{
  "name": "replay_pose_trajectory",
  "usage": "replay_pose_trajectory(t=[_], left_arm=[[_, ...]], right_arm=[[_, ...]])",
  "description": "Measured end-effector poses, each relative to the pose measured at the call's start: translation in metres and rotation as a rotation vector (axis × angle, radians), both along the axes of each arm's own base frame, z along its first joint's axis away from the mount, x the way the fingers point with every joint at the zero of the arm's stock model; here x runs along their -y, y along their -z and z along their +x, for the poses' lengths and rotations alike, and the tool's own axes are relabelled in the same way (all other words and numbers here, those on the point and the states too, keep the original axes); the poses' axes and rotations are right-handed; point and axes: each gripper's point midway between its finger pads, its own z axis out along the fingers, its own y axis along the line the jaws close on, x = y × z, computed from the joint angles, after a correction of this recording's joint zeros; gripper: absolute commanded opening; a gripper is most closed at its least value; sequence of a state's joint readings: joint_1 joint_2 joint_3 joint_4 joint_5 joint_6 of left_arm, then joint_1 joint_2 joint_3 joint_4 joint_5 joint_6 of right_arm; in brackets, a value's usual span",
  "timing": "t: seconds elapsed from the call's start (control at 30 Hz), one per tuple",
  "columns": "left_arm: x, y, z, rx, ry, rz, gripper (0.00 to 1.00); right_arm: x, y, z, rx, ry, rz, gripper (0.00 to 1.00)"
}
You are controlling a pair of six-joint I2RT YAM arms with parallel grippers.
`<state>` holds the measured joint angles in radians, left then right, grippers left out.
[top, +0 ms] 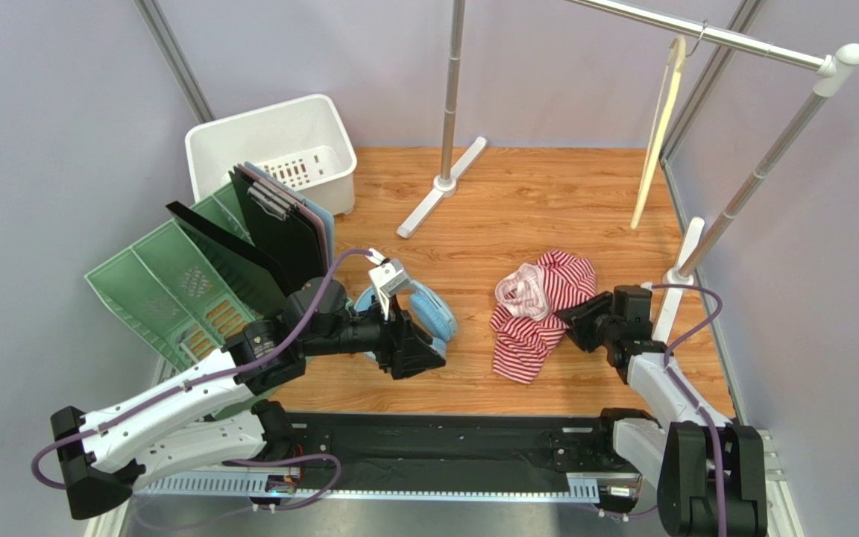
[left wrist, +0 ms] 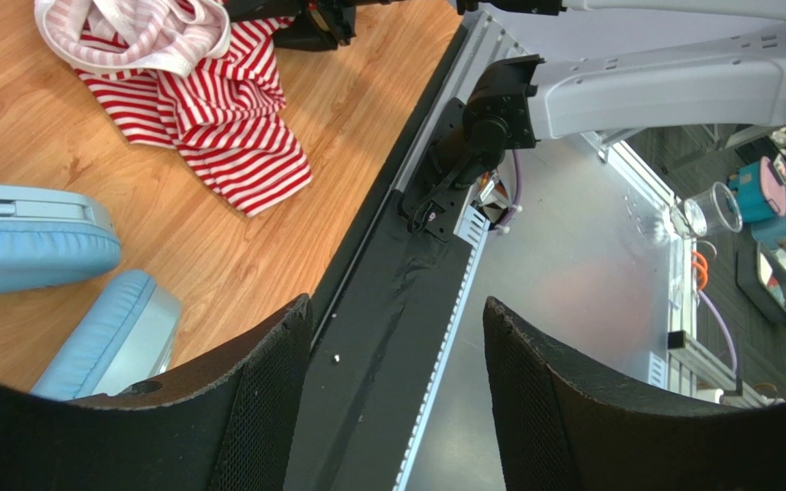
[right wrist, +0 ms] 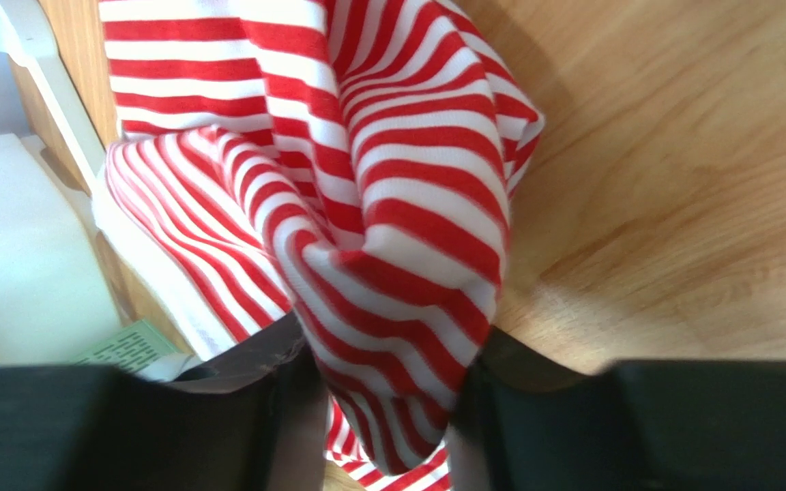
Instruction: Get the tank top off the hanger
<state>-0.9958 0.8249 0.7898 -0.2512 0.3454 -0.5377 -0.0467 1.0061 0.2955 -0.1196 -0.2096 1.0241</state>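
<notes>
The red-and-white striped tank top (top: pixel 540 308) lies crumpled on the wooden table, off the hanger. The cream hanger (top: pixel 658 129) hangs bare from the silver rail at the back right. My right gripper (top: pixel 580 319) is at the tank top's right edge. In the right wrist view a fold of the cloth (right wrist: pixel 407 205) is pinched between its jaws (right wrist: pixel 387 409). My left gripper (top: pixel 417 352) is open and empty, left of the garment. In the left wrist view its jaws (left wrist: pixel 397 338) stand apart over the black front strip, with the tank top (left wrist: pixel 213 113) at the upper left.
A blue padded object (top: pixel 423 308) lies beside my left gripper. Green file racks (top: pixel 165 285) and a white basket (top: pixel 277 151) stand at the left. The clothes rack's rail (top: pixel 714 34), upright pole (top: pixel 451 90) and foot (top: pixel 440 190) are at the back, with a slanted pole (top: pixel 759 168) at the right.
</notes>
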Motion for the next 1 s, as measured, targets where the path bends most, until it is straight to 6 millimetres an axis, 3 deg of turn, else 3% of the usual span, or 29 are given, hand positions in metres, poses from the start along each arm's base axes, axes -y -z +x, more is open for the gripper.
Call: replay_pose_trajectory(t=[0.07,0.2,0.3,0.43,0.47,0.63,0.73,1.0], left_arm=[[0.001,0.001,0.0,-0.003,0.001,0.004,0.71],[0.004,0.006,0.002,-0.012,0.009,0.022,0.76],[0.009,0.004,0.006,-0.006,0.006,0.036,0.85],[0.015,-0.009,0.016,0.047,-0.008,0.033,0.9],[0.016,-0.012,0.018,0.064,-0.013,0.033,0.99],[0.023,-0.028,0.029,0.188,-0.028,0.011,0.99],[0.035,-0.032,0.031,0.278,-0.02,0.009,0.99],[0.076,-0.006,0.042,0.416,-0.002,0.075,0.99]], right_arm=[[0.0,-0.001,0.001,0.014,-0.029,-0.024,0.01],[-0.003,-0.018,0.007,0.073,-0.112,-0.068,0.0],[-0.011,-0.042,0.016,0.153,-0.211,-0.093,0.0],[-0.03,-0.078,0.019,0.256,-0.361,-0.105,0.0],[-0.038,-0.087,0.018,0.283,-0.405,-0.106,0.0],[-0.073,-0.13,-0.001,0.4,-0.584,-0.07,0.0],[-0.083,-0.149,-0.011,0.452,-0.627,-0.029,0.0],[-0.097,-0.184,-0.035,0.519,-0.67,0.092,0.0]])
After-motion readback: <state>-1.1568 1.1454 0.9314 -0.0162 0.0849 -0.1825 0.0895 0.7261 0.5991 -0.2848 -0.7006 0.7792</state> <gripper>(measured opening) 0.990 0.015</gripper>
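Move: The tank top lies crumpled on the table, its middle about 4 cm to the right hand's left, 1 cm ahead and 1 cm below, with its near edge between the fingers. The headphones lie some 30 cm left of that hand and level with it; the rack's white foot is about 21 cm right and 9 cm ahead. From the left hand, the tank top is roughly 16 cm ahead, 20 cm right and 23 cm below. Right fingers shut on the tank top, lifting some 18 cm and leftward; the opening left hand reaches right. ##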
